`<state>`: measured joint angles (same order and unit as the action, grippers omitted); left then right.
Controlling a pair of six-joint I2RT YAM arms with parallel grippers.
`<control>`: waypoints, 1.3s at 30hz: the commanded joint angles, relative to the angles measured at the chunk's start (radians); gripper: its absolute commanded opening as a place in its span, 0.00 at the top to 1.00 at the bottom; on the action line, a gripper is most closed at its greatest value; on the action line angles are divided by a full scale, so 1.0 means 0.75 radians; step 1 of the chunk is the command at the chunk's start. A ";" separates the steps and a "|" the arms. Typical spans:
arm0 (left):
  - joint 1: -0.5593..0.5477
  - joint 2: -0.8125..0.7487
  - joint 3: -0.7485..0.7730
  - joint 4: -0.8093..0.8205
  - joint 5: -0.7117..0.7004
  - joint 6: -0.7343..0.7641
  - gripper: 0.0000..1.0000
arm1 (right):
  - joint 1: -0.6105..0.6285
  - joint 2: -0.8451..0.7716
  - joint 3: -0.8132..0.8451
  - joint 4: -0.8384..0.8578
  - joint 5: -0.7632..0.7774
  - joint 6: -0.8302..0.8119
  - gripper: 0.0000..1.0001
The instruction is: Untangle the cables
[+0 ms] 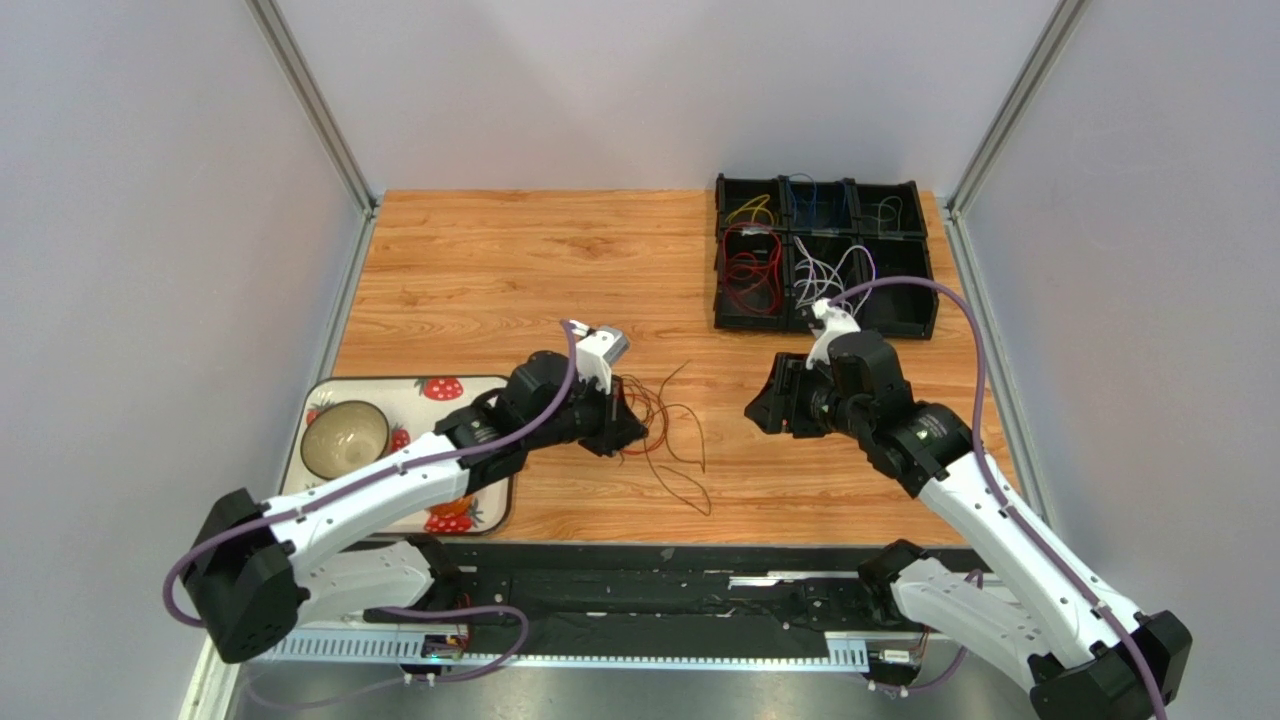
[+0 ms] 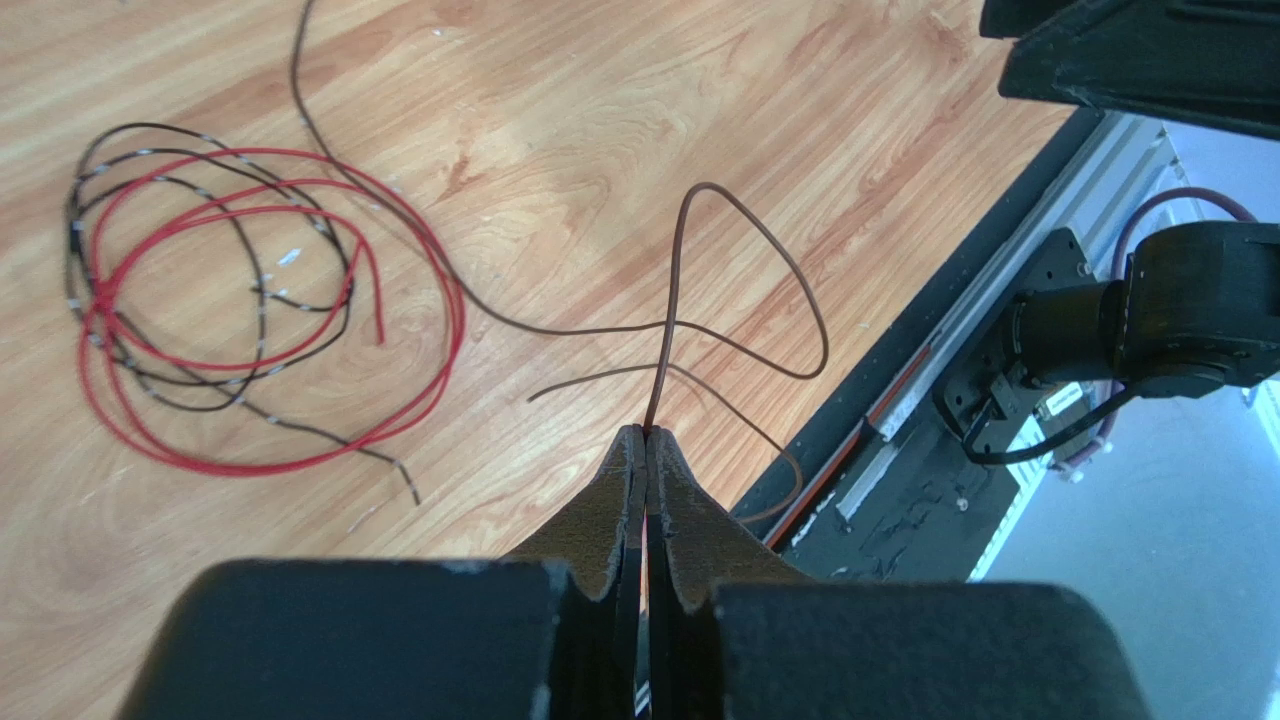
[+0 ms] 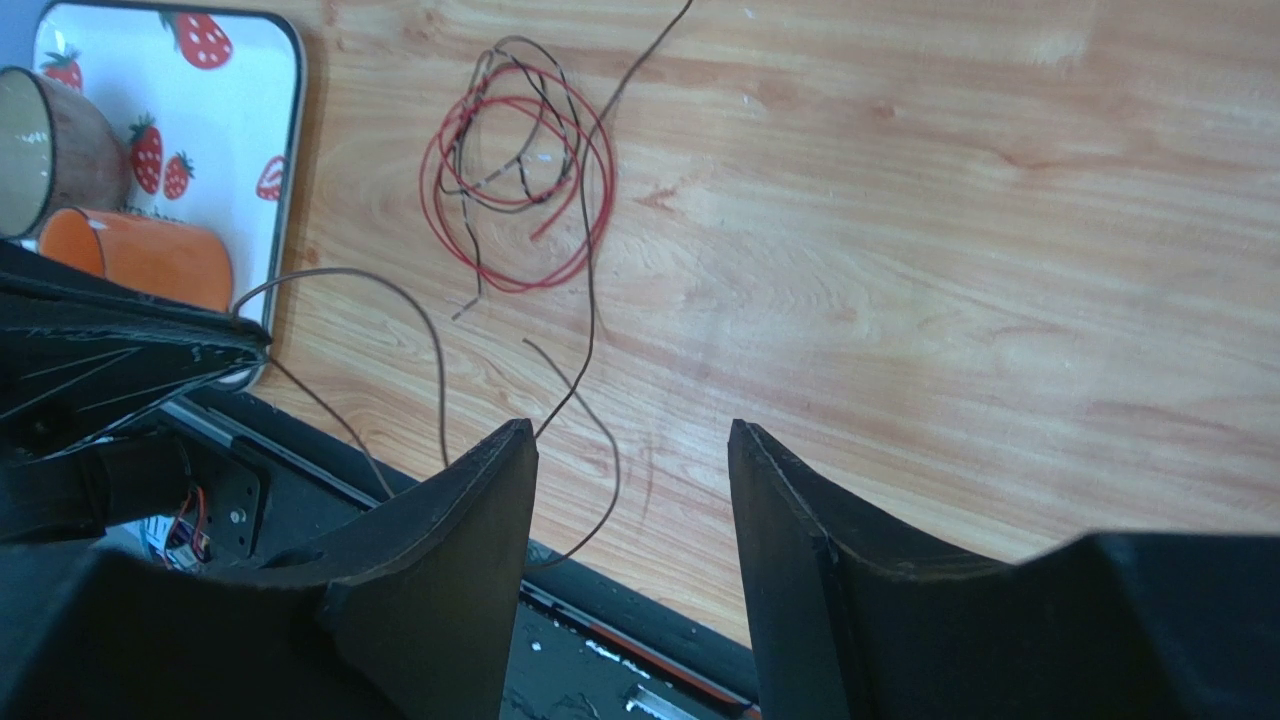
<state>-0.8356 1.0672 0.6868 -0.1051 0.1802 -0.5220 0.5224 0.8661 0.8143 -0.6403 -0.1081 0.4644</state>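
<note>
My left gripper is shut on a thin dark brown cable. That cable rises from the fingertips, loops to the right and trails back across the wood. To its left lies a loose coil of a red cable wound together with a black cable. In the top view the left gripper sits over this tangle near the table's front. My right gripper is open with nothing between its fingers, hovering right of the cables; in the top view the right gripper faces left.
A black divided bin at the back right holds sorted red, white, yellow and blue cables. A strawberry-print tray with a bowl and an orange cup sits at the front left. The table's front edge and black rail are close.
</note>
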 commanded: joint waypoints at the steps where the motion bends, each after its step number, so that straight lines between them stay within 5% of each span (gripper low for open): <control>1: -0.003 0.102 0.007 0.236 0.085 -0.085 1.00 | 0.005 -0.018 0.004 0.023 0.007 0.017 0.46; 6: -0.021 0.305 0.129 0.253 0.073 -0.085 1.00 | 0.005 -0.012 0.019 -0.001 0.042 0.015 0.46; 12: -0.019 0.548 0.366 -0.033 -0.134 -0.030 1.00 | 0.005 -0.001 -0.028 0.040 -0.044 0.031 0.45; 20: -0.005 0.843 0.495 -0.044 -0.091 -0.003 1.00 | 0.003 0.109 -0.104 0.105 -0.105 0.056 0.44; 39: 0.032 1.031 0.551 -0.038 -0.083 0.023 1.00 | 0.081 0.465 -0.014 0.087 -0.118 -0.010 0.43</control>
<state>-0.8162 1.8225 1.0618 -0.1375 0.1150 -0.5316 0.5446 1.1915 0.7349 -0.5583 -0.1970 0.4877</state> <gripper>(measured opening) 0.007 0.562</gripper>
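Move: The left hand holds the brown cable high; the tangled red and black coils it is taken towards lie about 9 cm ahead, 2 cm to its right and 15 cm below. The brown cable's slack loop is about 2 cm ahead, 8 cm right and 13 cm down. From the open right hand this slack loop lies about level, 10 cm left and 14 cm below, with the coils some 7 cm ahead, 17 cm left and 16 cm below. Still pinching brown cable, left hand sinks some 13 cm, forward-right beside the coils; open right hand sinks 9 cm. ##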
